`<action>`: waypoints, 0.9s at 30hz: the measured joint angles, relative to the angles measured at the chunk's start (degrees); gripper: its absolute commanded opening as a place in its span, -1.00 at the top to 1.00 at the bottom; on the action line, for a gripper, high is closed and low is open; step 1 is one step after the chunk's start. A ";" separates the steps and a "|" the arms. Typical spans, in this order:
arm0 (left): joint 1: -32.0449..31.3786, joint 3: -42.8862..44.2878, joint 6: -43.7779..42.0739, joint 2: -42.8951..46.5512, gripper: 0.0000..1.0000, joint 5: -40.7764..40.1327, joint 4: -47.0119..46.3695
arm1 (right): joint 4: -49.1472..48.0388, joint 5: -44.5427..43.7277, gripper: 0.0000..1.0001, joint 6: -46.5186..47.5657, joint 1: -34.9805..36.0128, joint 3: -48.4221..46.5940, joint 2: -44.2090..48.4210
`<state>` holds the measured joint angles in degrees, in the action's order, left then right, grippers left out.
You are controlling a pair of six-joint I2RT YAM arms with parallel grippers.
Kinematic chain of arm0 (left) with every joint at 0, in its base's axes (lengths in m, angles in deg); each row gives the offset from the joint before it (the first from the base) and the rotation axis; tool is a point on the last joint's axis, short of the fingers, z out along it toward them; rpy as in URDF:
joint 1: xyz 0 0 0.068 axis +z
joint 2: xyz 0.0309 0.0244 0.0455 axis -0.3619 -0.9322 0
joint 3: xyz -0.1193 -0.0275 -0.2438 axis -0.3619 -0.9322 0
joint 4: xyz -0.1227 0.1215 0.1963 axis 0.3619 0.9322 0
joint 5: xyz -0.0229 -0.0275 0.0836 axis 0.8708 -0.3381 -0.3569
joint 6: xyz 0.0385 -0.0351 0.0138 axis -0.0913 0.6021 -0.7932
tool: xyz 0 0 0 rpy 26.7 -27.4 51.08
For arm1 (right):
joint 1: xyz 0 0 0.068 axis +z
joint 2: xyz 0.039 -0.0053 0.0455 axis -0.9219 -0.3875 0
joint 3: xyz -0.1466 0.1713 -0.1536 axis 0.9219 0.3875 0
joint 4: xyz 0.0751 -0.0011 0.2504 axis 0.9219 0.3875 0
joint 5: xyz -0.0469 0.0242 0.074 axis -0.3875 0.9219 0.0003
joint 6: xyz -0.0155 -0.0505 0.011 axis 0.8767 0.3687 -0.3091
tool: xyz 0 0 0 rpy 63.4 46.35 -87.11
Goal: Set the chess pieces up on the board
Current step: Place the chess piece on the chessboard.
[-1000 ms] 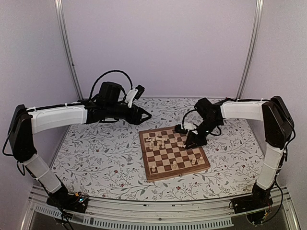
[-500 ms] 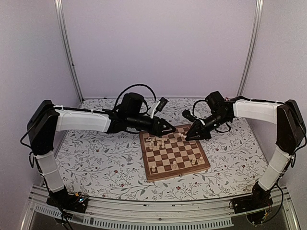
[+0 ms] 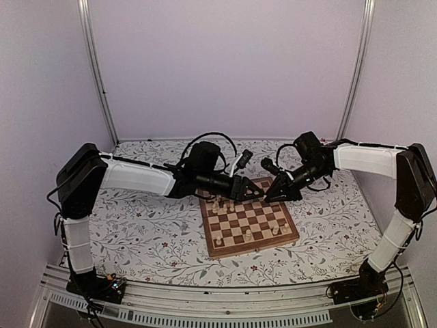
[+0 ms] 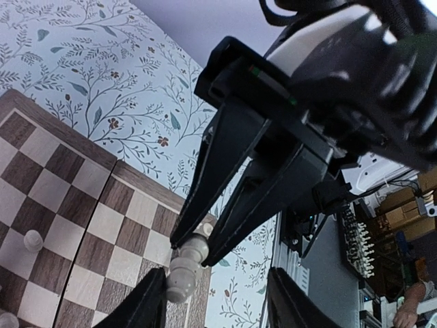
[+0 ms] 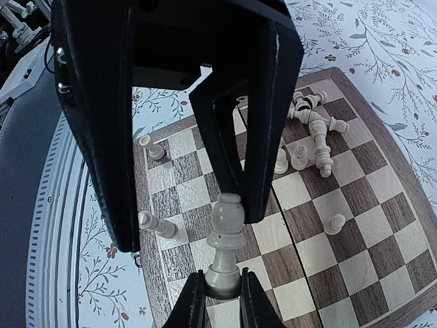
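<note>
The board (image 3: pixel 253 247) lies mid-table, and both grippers meet over its far right part. My right gripper (image 5: pixel 223 302) is shut on the base of a pale chess piece (image 5: pixel 226 236), holding it above the board (image 5: pixel 362 225). My left gripper (image 4: pixel 215 304) is open. Its fingers (image 5: pixel 95 137) stand on either side of that piece's head. In the left wrist view the held piece (image 4: pixel 183 268) lies close to one left finger, with a wide gap to the other. From above, the left gripper (image 3: pixel 254 193) and right gripper (image 3: pixel 268 196) nearly touch.
Several pale pieces lie in a heap (image 5: pixel 311 123) at the board's far side, also seen from above (image 3: pixel 225 201). Single pieces (image 5: pixel 334 223) (image 5: pixel 156 149) stand on squares, and one lies on its side (image 5: pixel 153 223). The floral tabletop (image 3: pixel 150 225) surrounds the board.
The left arm swung right across the table to the board's far edge and met the right gripper, its jaws narrowing a little. The right gripper rose off the board, then held still.
</note>
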<state>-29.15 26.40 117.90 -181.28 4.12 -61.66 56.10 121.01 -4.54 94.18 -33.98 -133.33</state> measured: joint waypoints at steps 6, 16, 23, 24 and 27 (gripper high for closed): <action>0.00 0.90 2.25 -1.29 0.31 -0.20 -1.73 | 0.04 0.72 0.79 0.26 0.00 0.17 0.15; 0.00 0.98 3.34 -2.58 0.80 -0.15 -2.23 | 0.04 0.98 0.49 0.55 0.00 0.28 0.22; 0.00 1.16 -0.20 -2.12 0.86 -2.38 0.61 | 0.37 0.76 0.05 0.50 -0.96 0.70 2.01; 0.00 1.18 -1.33 -1.84 0.86 -2.93 1.99 | 0.52 1.01 0.05 0.66 -1.79 0.70 2.78; -0.13 1.20 -5.81 0.39 0.86 -5.53 8.33 | 0.68 1.99 0.03 0.02 -6.14 0.70 5.70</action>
<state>-29.28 27.60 112.09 -180.89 -1.41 -53.33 56.77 123.00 -4.52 88.04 -33.28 -127.63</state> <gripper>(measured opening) 0.114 0.477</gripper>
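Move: The chess piece is held in the right fingers, its free end already between the open left fingers: its middle is about 2 cm left of the right hand and 1 cm below, and roughly 2 cm right of the left hand. From the left hand, the board's lone standing piece is some 6 cm ahead and 2 cm left. A pair near the right edge stands about 5 cm back and 6 cm right; the near-edge piece, 9 cm back and 4 cm left. All these stand about 10 cm below. The chess piece changes hands in the air: the left fingers close on its free end while the left hand sinks about 2 cm. The right hand holds still and keeps its grip until they are shut, then opens and backs off to its right, up and a little forward, about 5 cm. At the end the left hand, piece pinched, starts to ease left and tilt slightly. ##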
